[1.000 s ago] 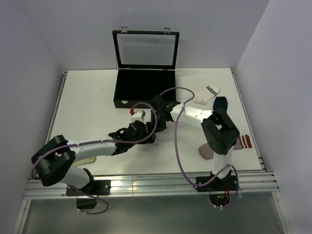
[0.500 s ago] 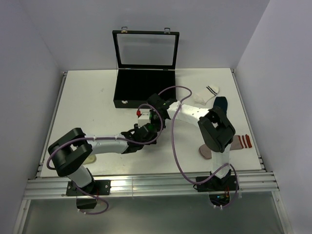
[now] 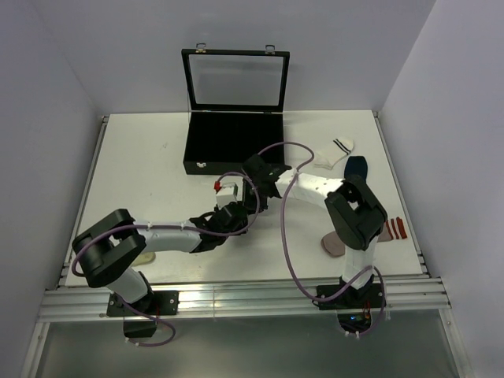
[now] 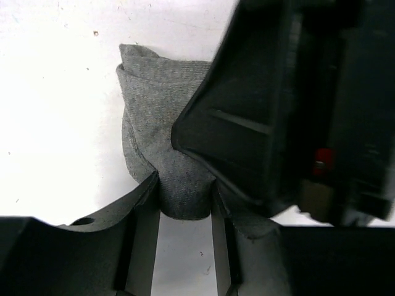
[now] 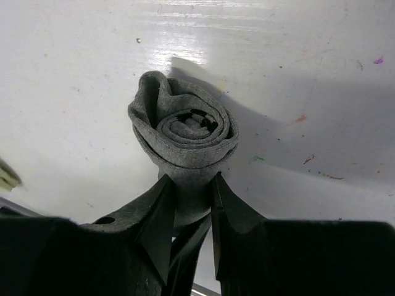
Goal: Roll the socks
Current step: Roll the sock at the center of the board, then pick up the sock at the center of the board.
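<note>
A grey sock (image 5: 185,132) is wound into a tight spiral roll just above the white table. My right gripper (image 5: 188,185) is shut on the roll's near side. In the left wrist view the same grey sock (image 4: 157,117) shows as a folded bundle, and my left gripper (image 4: 185,200) pinches its lower end with both fingers pressing the fabric. The right gripper's black body (image 4: 284,105) crowds that view from the right. From above, the left gripper (image 3: 239,206) and right gripper (image 3: 252,193) meet at the table's middle and hide the roll.
An open black case (image 3: 232,146) stands at the back centre, just beyond the grippers. A white sock with black stripes (image 3: 335,152) and a navy sock (image 3: 357,167) lie at the back right. A pinkish sock with red stripes (image 3: 390,230) lies partly behind the right arm.
My left gripper's jaws have narrowed onto the grey sock's end, and the left arm has shifted slightly toward the right gripper. The right gripper has held its grip on the roll.
</note>
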### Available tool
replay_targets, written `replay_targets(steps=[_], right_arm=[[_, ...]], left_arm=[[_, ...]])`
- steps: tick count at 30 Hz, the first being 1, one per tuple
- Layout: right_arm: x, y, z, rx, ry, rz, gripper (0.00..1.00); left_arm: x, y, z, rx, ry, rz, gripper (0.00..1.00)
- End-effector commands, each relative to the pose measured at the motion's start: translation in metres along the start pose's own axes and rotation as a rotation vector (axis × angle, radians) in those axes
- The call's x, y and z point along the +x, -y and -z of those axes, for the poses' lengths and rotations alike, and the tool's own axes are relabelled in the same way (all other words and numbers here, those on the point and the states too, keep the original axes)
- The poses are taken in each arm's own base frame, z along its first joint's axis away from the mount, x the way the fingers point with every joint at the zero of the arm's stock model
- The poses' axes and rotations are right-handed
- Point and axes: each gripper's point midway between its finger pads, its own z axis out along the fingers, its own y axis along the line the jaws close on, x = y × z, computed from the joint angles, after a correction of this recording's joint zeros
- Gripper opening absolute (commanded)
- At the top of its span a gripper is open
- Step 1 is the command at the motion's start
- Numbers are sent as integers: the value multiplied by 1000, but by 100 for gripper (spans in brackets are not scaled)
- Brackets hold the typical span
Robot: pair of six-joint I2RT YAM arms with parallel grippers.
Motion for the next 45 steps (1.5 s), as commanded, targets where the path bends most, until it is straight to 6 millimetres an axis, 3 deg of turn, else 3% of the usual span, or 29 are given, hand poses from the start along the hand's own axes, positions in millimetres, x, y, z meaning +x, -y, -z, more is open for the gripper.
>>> replay_targets(steps=[1, 4, 9, 15, 31, 45], right_arm=[[18, -3, 10, -71, -41, -5, 28], [14, -11, 18, -171, -7, -39, 39], [6, -9, 24, -274, 55, -61, 46], [2, -15, 31, -391, 94, -65, 59], [-2, -20, 7, -472, 109, -51, 61], [0, -25, -7, -500, 68, -20, 60]], left_arm=[[14, -24, 0, -22, -55, 27, 22], [20, -27, 2, 17, -86, 65, 22], [33, -38, 7, 69, -152, 153, 21], [34, -52, 10, 79, -171, 226, 21], [54, -67, 14, 130, -277, 313, 21], [48, -33, 15, 316, -308, 269, 18]])
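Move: My left fingers already pinch the near end of the grey sock roll, its middle about 2 cm ahead of them. My right fingers pinch its outer layer too, with the roll's middle some 2 cm to their left, 1 cm back and slightly below. The black box's middle lies about 22 cm ahead of my left hand and 4 cm to its left. The mauve sock is roughly 35 cm to the right of my right hand and 7 cm back. I open my right fingers and free their pinch on the roll, easing up and back about 2 cm, then shift left and lower them again, spread astride the roll. Meanwhile my left hand keeps its pinch, carrying the sock left about 3 cm before easing a little right and back. Both wrists roll some 25 degrees in opposite senses, left hand's left side sinking, right's rising. ##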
